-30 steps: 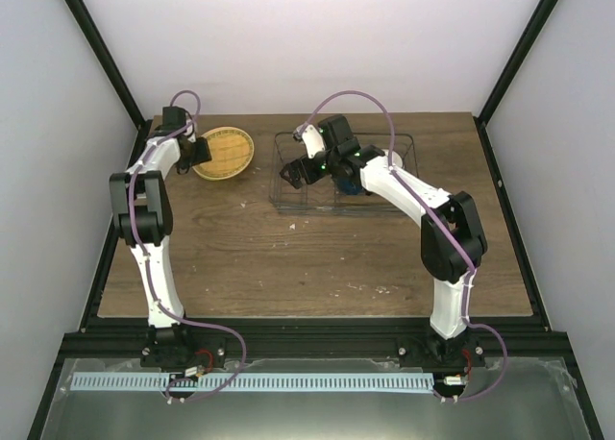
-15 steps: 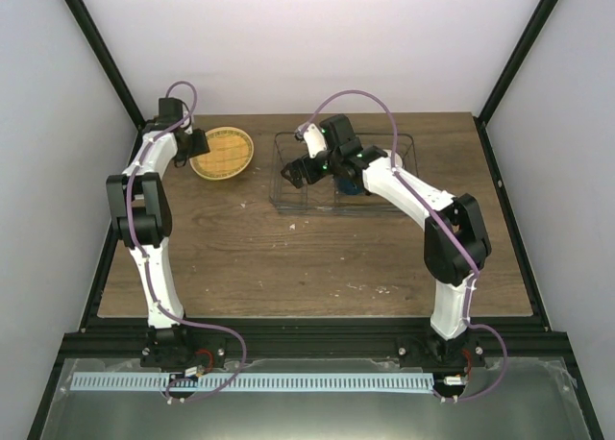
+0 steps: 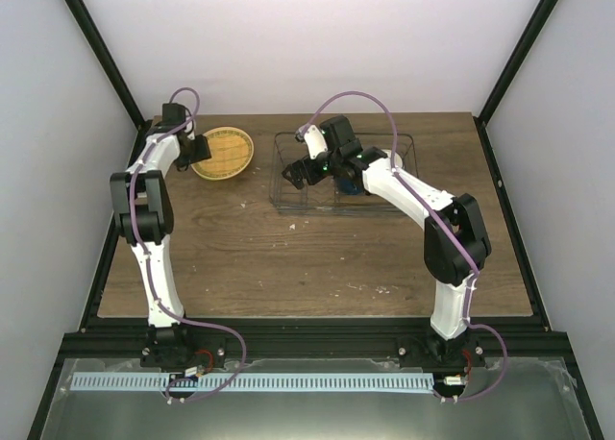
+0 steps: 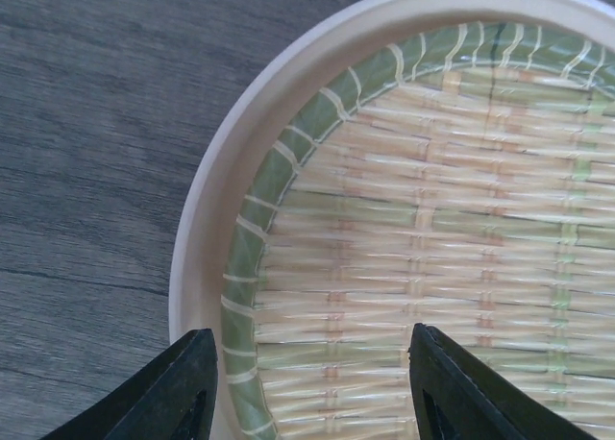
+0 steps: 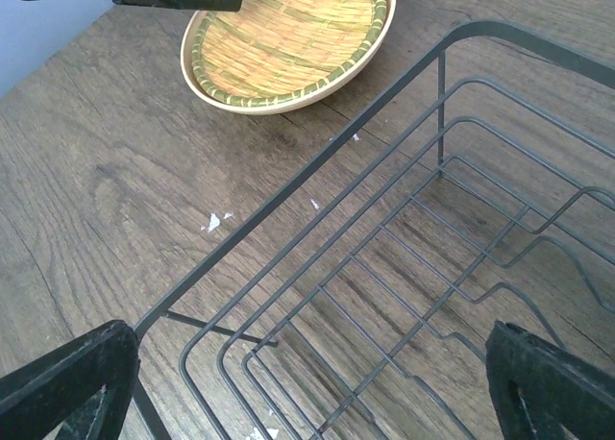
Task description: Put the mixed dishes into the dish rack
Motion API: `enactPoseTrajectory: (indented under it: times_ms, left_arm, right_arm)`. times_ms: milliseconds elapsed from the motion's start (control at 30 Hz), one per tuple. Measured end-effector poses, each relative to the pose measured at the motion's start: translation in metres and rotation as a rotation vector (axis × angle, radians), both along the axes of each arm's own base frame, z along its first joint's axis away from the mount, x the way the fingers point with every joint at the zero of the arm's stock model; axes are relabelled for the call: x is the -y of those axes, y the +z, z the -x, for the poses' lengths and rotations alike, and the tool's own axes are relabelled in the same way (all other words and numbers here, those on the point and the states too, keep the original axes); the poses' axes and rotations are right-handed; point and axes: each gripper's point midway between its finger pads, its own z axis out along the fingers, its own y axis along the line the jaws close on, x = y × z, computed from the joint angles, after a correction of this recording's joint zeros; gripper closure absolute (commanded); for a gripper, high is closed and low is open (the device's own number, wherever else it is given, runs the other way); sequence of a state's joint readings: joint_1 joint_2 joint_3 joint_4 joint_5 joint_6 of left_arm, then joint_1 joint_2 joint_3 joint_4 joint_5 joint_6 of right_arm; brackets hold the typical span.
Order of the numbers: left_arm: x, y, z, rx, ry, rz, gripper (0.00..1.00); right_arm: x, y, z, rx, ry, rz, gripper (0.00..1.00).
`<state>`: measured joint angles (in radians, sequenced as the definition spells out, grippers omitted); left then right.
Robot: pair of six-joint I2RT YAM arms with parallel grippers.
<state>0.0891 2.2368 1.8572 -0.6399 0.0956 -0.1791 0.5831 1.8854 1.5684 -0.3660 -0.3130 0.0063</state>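
The round yellow-orange plate [image 3: 227, 153] with a woven grid face lies flat at the table's back left. It also shows in the left wrist view [image 4: 432, 219] and the right wrist view [image 5: 288, 36]. My left gripper [image 3: 197, 150] is open low over the plate's left edge [image 4: 312, 406], one finger outside the rim, one over the face. The wire dish rack [image 3: 394, 150] stands at back centre. My right gripper [image 3: 298, 171] is open and empty above its left end [image 5: 307, 402]. A dark blue mug [image 3: 349, 184] sits in the rack, mostly hidden under my right arm. The small cup is out of view.
The rack's rim and bottom wires [image 5: 404, 219] fill the right wrist view, with bare wood under them. Small white crumbs [image 5: 216, 221] lie on the table between plate and rack. Black frame posts and grey walls close in the table's sides.
My left gripper shifted slightly at the plate's edge. My right gripper shifted a little to the right over the rack. The plate has not moved.
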Motion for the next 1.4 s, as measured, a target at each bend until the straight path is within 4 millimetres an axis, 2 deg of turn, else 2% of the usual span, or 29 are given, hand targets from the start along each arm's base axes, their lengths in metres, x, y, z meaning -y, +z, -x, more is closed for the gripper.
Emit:
enactPoseTrajectory:
  times_ms: [300, 433, 567, 733, 900, 967, 1200, 1400]
  left_arm:
    - [0.002, -0.018, 0.000, -0.031, -0.005, 0.021, 0.43]
    - [0.001, -0.020, 0.000, -0.031, -0.004, 0.021, 0.43]
    - [-0.001, -0.019, -0.002, -0.022, -0.001, 0.027, 0.43]
    - [-0.006, -0.030, 0.000, -0.013, 0.011, 0.059, 0.44]
    - [-0.006, -0.032, -0.003, 0.021, 0.012, 0.096, 0.45]
    - [-0.002, -0.033, -0.003, 0.035, 0.007, 0.118, 0.49]
    - [0.002, -0.034, -0.001, 0.062, 0.013, 0.183, 0.77]
    - [-0.001, -0.024, -0.003, 0.093, 0.023, 0.209, 0.90]
  right_arm:
    - [0.004, -0.012, 0.002, -0.014, -0.005, 0.025, 0.00]
    - [0.006, -0.015, 0.002, -0.016, -0.011, 0.037, 0.00]
    - [0.008, -0.014, 0.002, -0.012, -0.018, 0.041, 0.00]
    - [0.010, -0.011, 0.001, 0.000, -0.030, 0.046, 0.00]
    - [0.012, -0.011, 0.000, 0.004, -0.043, 0.056, 0.00]
    - [0.014, -0.013, 0.000, 0.003, -0.048, 0.063, 0.00]
    - [0.018, -0.017, 0.001, 0.001, -0.058, 0.080, 0.00]
    - [0.020, -0.019, 0.001, 0.002, -0.065, 0.087, 0.00]
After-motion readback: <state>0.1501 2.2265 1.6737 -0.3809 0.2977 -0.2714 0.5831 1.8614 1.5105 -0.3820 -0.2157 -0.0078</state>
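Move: The woven basket, lying flat, has its middle about 8 cm to the left hand's right, roughly 2 cm ahead and 5 cm below; its left rim runs nearly under the half-open fingers. The dish rack's middle is some 40 cm to the left hand's right and 4 cm back, about as low, with the blue mug in it near that middle. From the right hand, the basket lies about 21 cm left, 14 cm ahead and 17 cm below. Straight down goes the left hand, about 4 cm onto the woven basket's left rim, rolling some 10 degrees so its fingertips swing to its right. Near the bottom the half-open fingers close on the rim band, pinching it, and the hand comes back up about a centimetre. The right hand, wide open over the rack, drifts about 2 cm right and 2 cm down. ##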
